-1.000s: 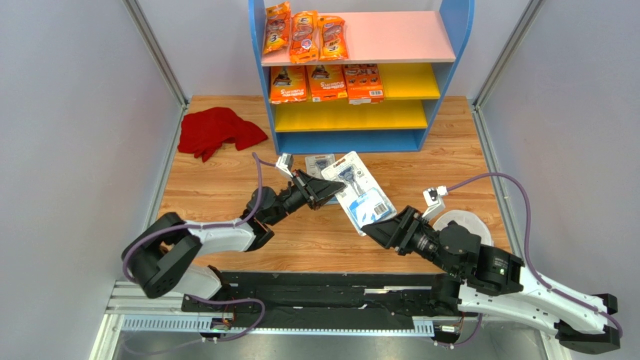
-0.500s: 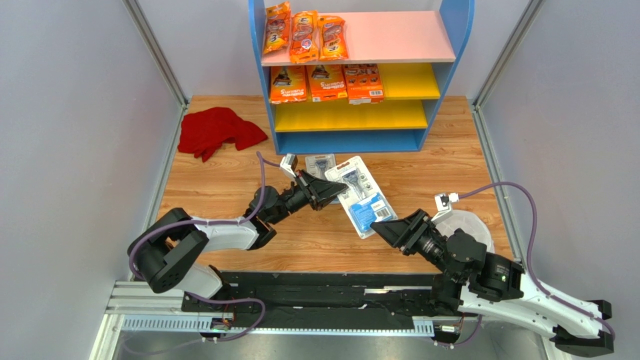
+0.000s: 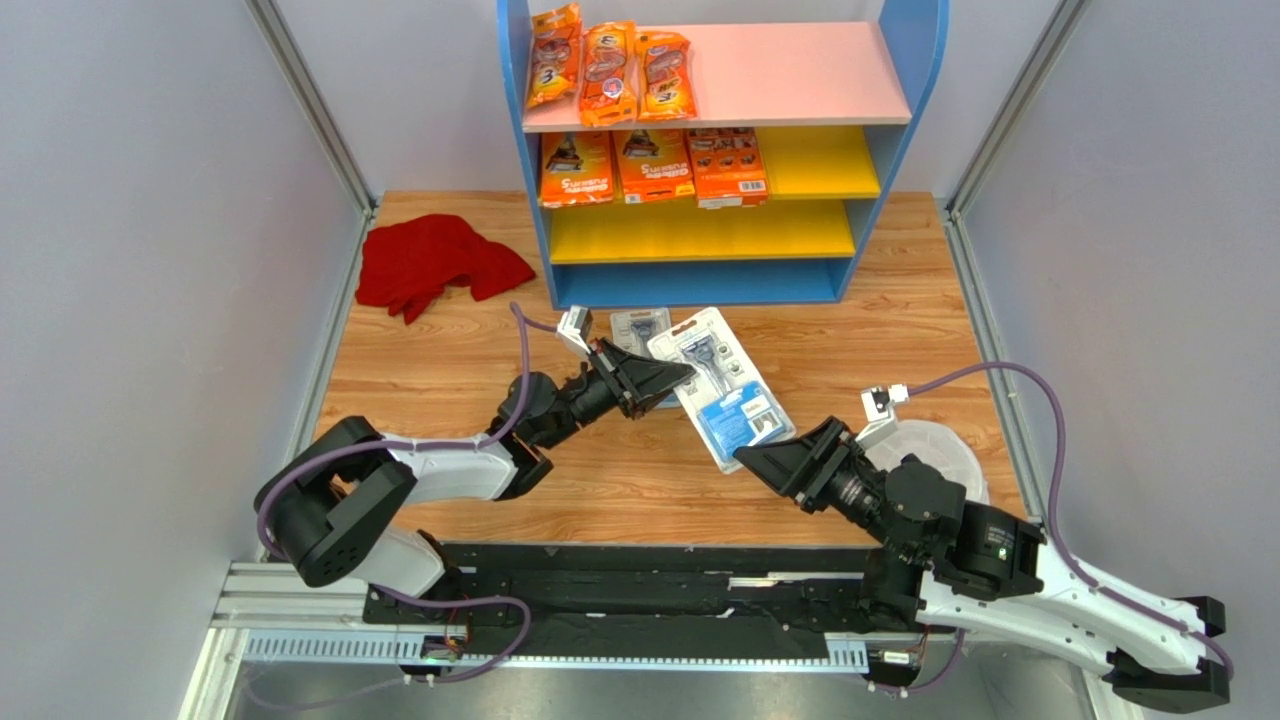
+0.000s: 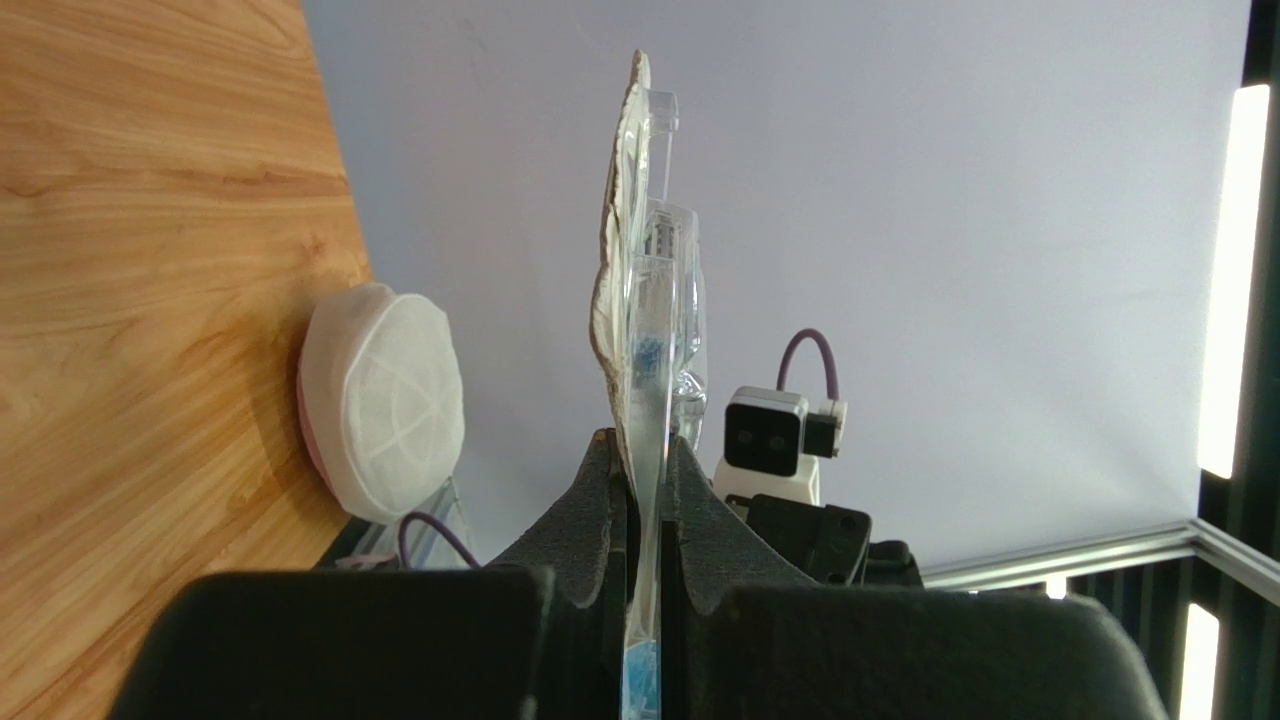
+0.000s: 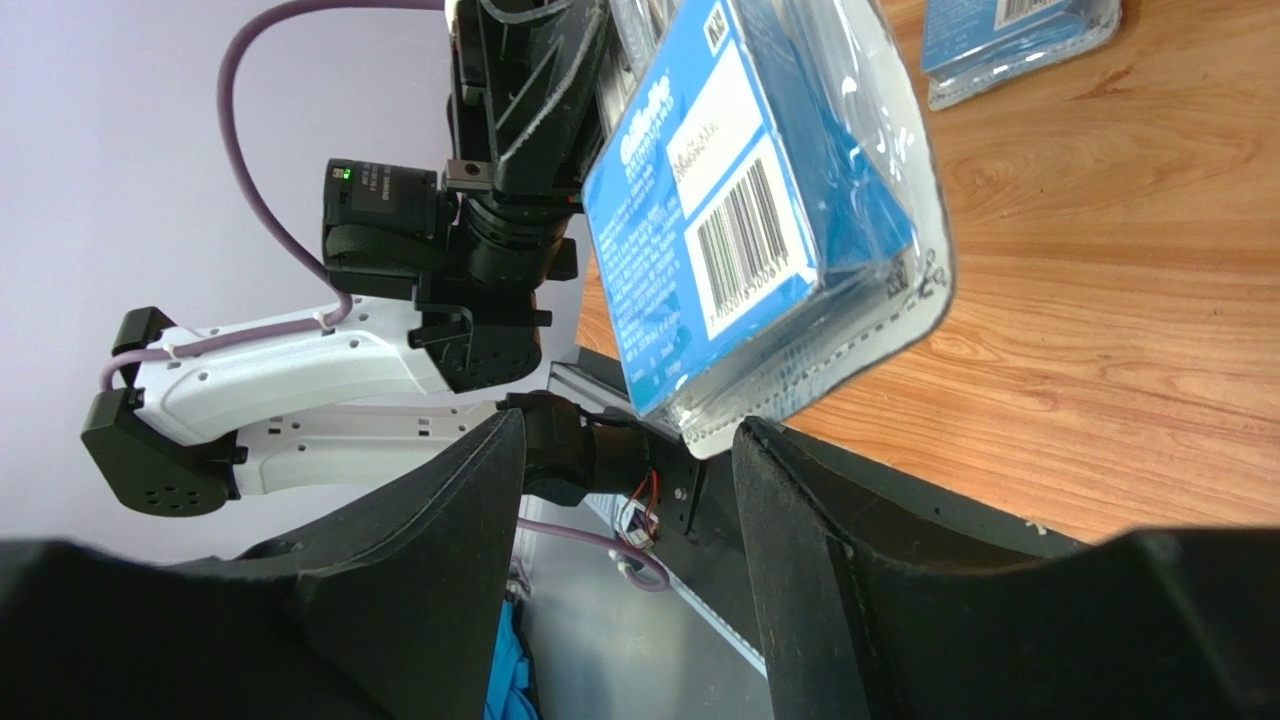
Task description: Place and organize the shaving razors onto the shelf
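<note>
My left gripper is shut on the edge of a grey-blue blister razor pack, which hangs over the table in front of the shelf. The pack's barcoded back faces my right gripper, which stands open just short of its lower corner. Nothing lies between those fingers. A second blister pack lies flat on the table behind the left gripper. Three orange bags sit on the pink top board. Three orange cards sit on the upper yellow board.
A red cloth lies left of the shelf. A round white lidded dish sits by the right arm. Grey walls close in both sides of the wooden table.
The right gripper pulled back from the pack's lower end, then edged a little toward it again. The left gripper kept its grip and held the pack nearly still.
</note>
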You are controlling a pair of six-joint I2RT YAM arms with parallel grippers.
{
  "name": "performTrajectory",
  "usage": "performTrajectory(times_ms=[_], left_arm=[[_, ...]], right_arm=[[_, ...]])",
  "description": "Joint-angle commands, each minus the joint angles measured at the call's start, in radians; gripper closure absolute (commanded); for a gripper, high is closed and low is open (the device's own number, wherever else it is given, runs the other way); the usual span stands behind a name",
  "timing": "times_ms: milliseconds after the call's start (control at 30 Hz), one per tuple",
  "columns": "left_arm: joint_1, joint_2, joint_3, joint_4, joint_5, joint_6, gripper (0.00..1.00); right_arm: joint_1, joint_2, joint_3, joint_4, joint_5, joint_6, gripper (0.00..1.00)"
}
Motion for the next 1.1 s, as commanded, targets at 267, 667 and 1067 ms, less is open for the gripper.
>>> performTrajectory(times_ms=[267,667,1067], left_arm=[[0.002,0.013,0.111,0.299,0.021,0.052,1.0],[-0.019,0.074,0.112,0.361,0.056,-0.003,1.0],[-0.045,0.07,0.083,0.363,0.059,0.001,1.0]], right_arm=[[0.0,-0.056,0.019,-0.105,0.044,0.05,0.4],[0.0,-0.147,-0.12,0.159,0.078,-0.067,0.37],[0.0,-0.159,-0.139,0.215,0.111,-0.096,0.95]])
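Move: The held razor pack is pinched by its left edge in the left gripper, its middle about 4 cm right of that hand and 2 cm back. The open right gripper waits some 10 cm back and 8 cm right of the left hand. From the right gripper, the pack's middle is roughly 8 cm ahead, 4 cm left and slightly higher, and the second razor pack lies on the table about 27 cm ahead, 13 cm left and 21 cm below. Keep the left pinch and carry the pack about 2.5 cm right, lifting it briefly by 3 cm and then letting it back down most of the way, so its near end comes to the right gripper. With the right, dip back and rightward about 1.5 cm, come forward again while tipping the fingers slightly up, then close them to pinch the pack's near end. ##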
